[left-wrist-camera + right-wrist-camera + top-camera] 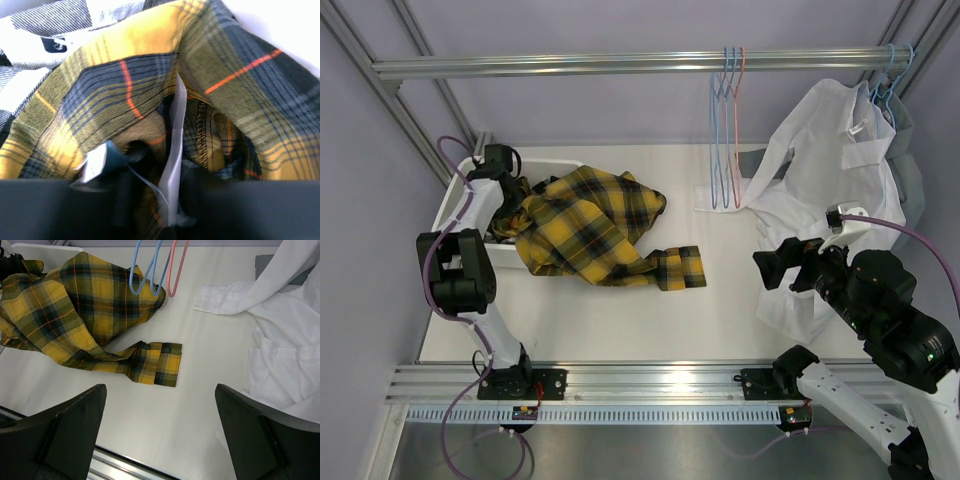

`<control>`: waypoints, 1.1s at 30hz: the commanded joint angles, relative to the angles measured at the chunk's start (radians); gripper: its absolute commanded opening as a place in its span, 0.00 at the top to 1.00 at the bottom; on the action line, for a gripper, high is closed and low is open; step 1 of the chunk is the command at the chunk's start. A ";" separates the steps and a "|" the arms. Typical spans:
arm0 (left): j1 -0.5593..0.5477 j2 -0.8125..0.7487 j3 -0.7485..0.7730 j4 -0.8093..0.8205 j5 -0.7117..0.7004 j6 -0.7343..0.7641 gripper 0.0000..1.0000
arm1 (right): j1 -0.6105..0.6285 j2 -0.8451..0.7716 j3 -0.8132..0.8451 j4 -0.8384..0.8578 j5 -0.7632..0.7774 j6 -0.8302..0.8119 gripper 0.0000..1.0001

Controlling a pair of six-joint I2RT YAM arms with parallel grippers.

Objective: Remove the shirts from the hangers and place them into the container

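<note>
The yellow-and-black plaid shirt (590, 225) hangs over the right rim of the white container (455, 200), one sleeve (680, 268) lying out on the table. My left gripper (508, 195) reaches down into the container. In the left wrist view its jaws (160, 200) stand a little apart, with plaid cloth (125, 85) and a white label (175, 145) loose between them. A black-and-white checked shirt (40, 25) lies beneath. The white shirt (830, 170) hangs from a light blue hanger (890, 80) at the right. My right gripper (775, 265) is open and empty above the table, beside that shirt.
Three empty hangers (728, 140), two blue and one pink, hang from the metal rail (570, 65). A grey piece (760, 155) shows behind the white shirt's sleeve. In the right wrist view the white shirt (285, 340) spreads at the right and the plaid sleeve (157, 362) lies ahead.
</note>
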 commanded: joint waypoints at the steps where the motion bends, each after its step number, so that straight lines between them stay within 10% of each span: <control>1: 0.022 -0.079 -0.021 -0.055 -0.024 0.015 0.58 | -0.002 0.009 0.016 0.009 0.003 -0.020 0.00; 8: -0.004 -0.325 0.031 -0.130 -0.070 0.071 0.02 | -0.003 0.012 0.016 0.030 -0.017 -0.025 0.01; 18: -0.283 -0.619 0.008 -0.245 -0.174 0.008 0.01 | -0.003 0.035 0.010 0.065 -0.054 -0.043 0.01; 27: -0.887 -0.690 -0.182 -0.325 -0.384 -0.484 0.01 | -0.002 0.037 -0.016 0.085 -0.077 -0.042 0.01; 33: -0.978 -0.578 -0.279 -0.351 -0.450 -0.693 0.01 | -0.003 0.014 -0.028 0.075 -0.085 -0.037 0.00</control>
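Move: The left gripper is in the container with its fingers, already starting to open, in the yellow plaid shirt. The shirt's part still hanging outside lies roughly 13 cm back and 21 cm to the right, slightly lower. Its flat sleeve end lies about 18 cm back and 40 cm right; the container's middle is some 4 cm back and 1 cm right. From the right hand, the hanging part is about 9 cm ahead, 34 cm left and 28 cm below. Finish opening the left gripper wide to let go of the yellow plaid shirt in the container, and lift clear some 20 cm while drawing back. Swing right and back over the container's rim, turning the wrist about 20 degrees clockwise, then sink about 10 cm towards the near edge of the cloth hanging outside, fingers kept wide open. ##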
